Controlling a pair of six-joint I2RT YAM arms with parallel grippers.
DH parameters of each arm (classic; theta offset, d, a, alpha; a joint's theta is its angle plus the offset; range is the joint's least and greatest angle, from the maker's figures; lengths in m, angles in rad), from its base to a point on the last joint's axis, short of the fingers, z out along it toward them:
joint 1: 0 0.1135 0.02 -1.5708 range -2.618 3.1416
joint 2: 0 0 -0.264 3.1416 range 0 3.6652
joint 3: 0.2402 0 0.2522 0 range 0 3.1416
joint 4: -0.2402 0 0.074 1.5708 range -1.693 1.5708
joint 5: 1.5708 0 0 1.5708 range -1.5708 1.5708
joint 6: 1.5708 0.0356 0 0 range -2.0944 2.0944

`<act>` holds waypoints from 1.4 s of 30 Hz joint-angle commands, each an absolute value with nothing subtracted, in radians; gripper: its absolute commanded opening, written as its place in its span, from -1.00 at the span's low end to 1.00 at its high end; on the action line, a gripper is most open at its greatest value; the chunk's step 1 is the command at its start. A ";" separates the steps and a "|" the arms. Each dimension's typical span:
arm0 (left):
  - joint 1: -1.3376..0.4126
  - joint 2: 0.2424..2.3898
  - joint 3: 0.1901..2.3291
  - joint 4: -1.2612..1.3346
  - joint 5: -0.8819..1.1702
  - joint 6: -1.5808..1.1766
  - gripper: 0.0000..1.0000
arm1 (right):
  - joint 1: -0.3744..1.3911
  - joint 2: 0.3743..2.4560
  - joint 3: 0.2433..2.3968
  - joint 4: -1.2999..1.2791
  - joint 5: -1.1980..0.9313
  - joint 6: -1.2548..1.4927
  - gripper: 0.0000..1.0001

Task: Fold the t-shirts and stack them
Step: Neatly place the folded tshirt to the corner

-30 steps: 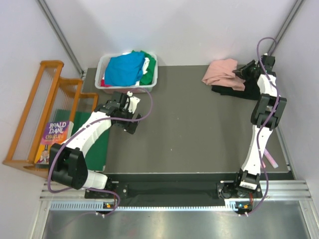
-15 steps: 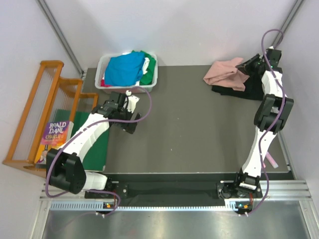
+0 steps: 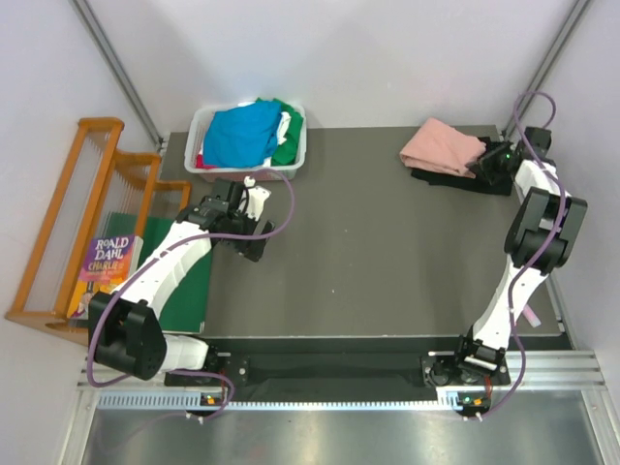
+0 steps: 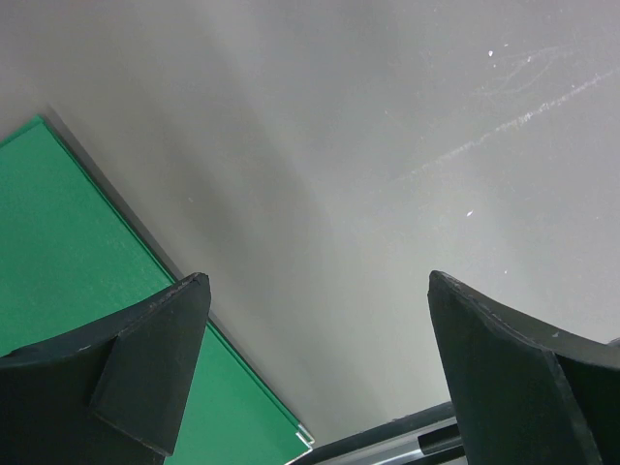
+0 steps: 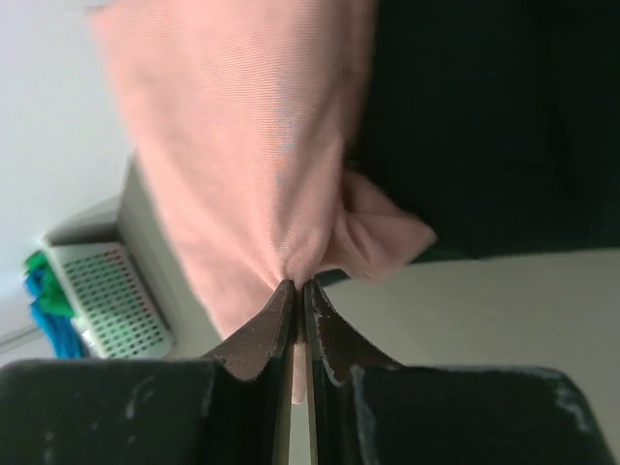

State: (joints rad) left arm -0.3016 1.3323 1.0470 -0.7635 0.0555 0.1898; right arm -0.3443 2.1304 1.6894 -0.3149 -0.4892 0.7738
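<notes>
A dusty-pink t-shirt (image 3: 442, 146) lies bunched on a black t-shirt (image 3: 448, 175) at the table's far right. My right gripper (image 3: 484, 162) is at the pink shirt's right edge, shut on a pinch of its cloth (image 5: 262, 174); the jaws (image 5: 298, 287) meet with pink fabric between them, and the black shirt (image 5: 484, 116) lies behind. Blue (image 3: 240, 134), green (image 3: 289, 140), white and red shirts fill a white basket (image 3: 205, 119) at the far left. My left gripper (image 3: 250, 242) hangs open over bare table near the basket, nothing between its fingers (image 4: 155, 358).
A flat dark-green board (image 3: 189, 291) lies along the table's left edge, its corner showing in the left wrist view (image 4: 87, 291). A wooden rack (image 3: 87, 213) with a book (image 3: 105, 263) stands left of the table. A pink object (image 3: 530, 310) lies at the right edge.
My right gripper has drawn the pink shirt's edge to the right and down over the black shirt, flattening the pink bundle. The left arm has stayed in place.
</notes>
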 commanded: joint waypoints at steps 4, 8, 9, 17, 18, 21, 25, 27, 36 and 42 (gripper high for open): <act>-0.298 1.289 1.074 -0.770 0.068 0.204 0.97 | -0.388 2.112 1.678 -0.362 -0.385 0.736 -0.59; -0.298 1.285 1.066 -0.775 0.055 0.207 0.97 | -0.390 2.119 1.732 -0.400 -0.400 0.736 0.17; -0.298 1.285 1.063 -0.775 0.055 0.209 0.97 | -0.390 2.111 1.744 -0.403 -0.399 0.739 0.26; -0.298 1.313 1.069 -0.773 0.058 0.207 0.97 | -0.368 2.144 1.924 -0.300 -0.588 0.854 0.48; -0.298 1.316 1.069 -0.772 0.058 0.206 0.97 | -0.365 2.163 1.921 -0.246 -0.632 0.889 0.46; -0.298 1.325 1.078 -0.776 0.051 0.206 0.97 | -0.350 2.261 1.942 -0.169 -0.706 0.968 0.43; -0.298 1.333 1.081 -0.778 0.034 0.210 0.97 | -0.334 2.425 2.048 -0.126 -0.807 1.043 0.45; -0.298 1.338 1.075 -0.775 0.020 0.216 0.98 | -0.328 2.511 2.116 -0.173 -0.828 1.034 0.47; -0.298 1.373 1.071 -0.727 0.009 0.201 0.98 | -0.304 2.423 2.090 -0.459 -0.684 0.769 0.99; -0.298 1.404 1.163 -0.741 0.014 0.176 0.98 | -0.131 1.990 1.902 -0.438 -0.641 0.550 0.99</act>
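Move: Your closed right fingers still hold the near right edge of the pink t-shirt; the shirt's middle lies about 6 cm ahead, 9 cm left and slightly below. The black t-shirt is under it, its middle roughly 2 cm ahead, 4 cm left and 5 cm down. The table's far right corner is some 13 cm ahead and 7 cm right. From the idle left hand, the pink t-shirt lies about 30 cm ahead and 47 cm right. Ease the right hand back, right and down about 3 cm while opening the fingers to let go of the pink edge. Lift clear, reach about 10 cm forward with some left, and come down about 11 cm to the stack's far side, left side of the hand rolling up. Open wide, then sweep left and back low over the pink t-shirt, one finger against the cloth, levelling the roll. ##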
